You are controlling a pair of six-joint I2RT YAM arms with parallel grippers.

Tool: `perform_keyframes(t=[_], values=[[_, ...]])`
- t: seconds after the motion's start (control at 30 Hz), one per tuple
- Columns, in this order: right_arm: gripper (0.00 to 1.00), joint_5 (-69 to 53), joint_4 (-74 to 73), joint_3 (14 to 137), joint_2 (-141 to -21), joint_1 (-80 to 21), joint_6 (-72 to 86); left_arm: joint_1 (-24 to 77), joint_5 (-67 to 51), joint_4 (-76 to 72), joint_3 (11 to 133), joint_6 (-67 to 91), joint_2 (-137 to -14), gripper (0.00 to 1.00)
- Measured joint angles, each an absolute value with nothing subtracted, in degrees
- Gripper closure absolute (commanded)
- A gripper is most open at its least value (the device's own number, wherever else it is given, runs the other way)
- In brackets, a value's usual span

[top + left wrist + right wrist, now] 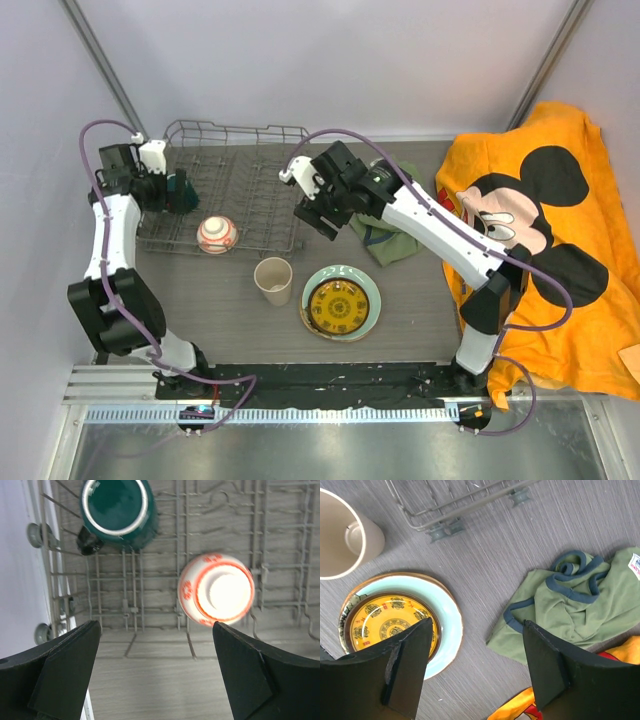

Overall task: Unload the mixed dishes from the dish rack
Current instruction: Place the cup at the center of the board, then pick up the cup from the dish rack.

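Note:
The grey wire dish rack (250,165) stands at the back left. In it are a dark green mug (181,190), upside down at the left (117,510), and a red-and-white bowl (217,235), upside down near the front rail (217,595). My left gripper (165,200) hangs open and empty over the rack's front left (155,675). On the table stand a beige cup (273,280) and a small yellow plate (338,305) stacked on a pale green plate (368,290); a cream floral rim (342,625) shows beneath. My right gripper (318,218) is open and empty above the table (477,675).
An olive-green garment (385,240) lies right of the rack. An orange Mickey Mouse towel (560,200) covers the right side. White walls and metal posts close in the back and left. The rack's foot rollers (445,530) sit near the cup (345,535).

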State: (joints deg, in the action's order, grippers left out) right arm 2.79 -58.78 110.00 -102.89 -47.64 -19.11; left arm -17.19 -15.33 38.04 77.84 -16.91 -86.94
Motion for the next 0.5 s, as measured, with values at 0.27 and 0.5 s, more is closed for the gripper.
perform_keyframes(t=[0.27, 0.5], values=[[0.22, 2.2, -51.44, 98.52, -95.64, -45.23, -19.25, -16.08, -12.95, 35.46, 85.19, -15.53, -96.42, 0.0], [0.21, -1.26, -44.77, 87.09, -91.11, -41.45, -19.42, -15.09, -12.88, 34.28, 89.84, -18.98, -102.28, 0.0]])
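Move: The green cup in the rack lies about 12 cm ahead of the left hand, 3 cm to its left and 14 cm below; the striped bowl is roughly 9 cm nearer the base than that cup and 10 cm right of it. From the right hand the green cup is about 13 cm ahead and 30 cm left, while the beige cup stands 6 cm back, 11 cm left and 17 cm lower. Open left hand reaches forward about 7 cm, sinking slightly towards the green cup; empty right hand withdraws rightward, dipping. ##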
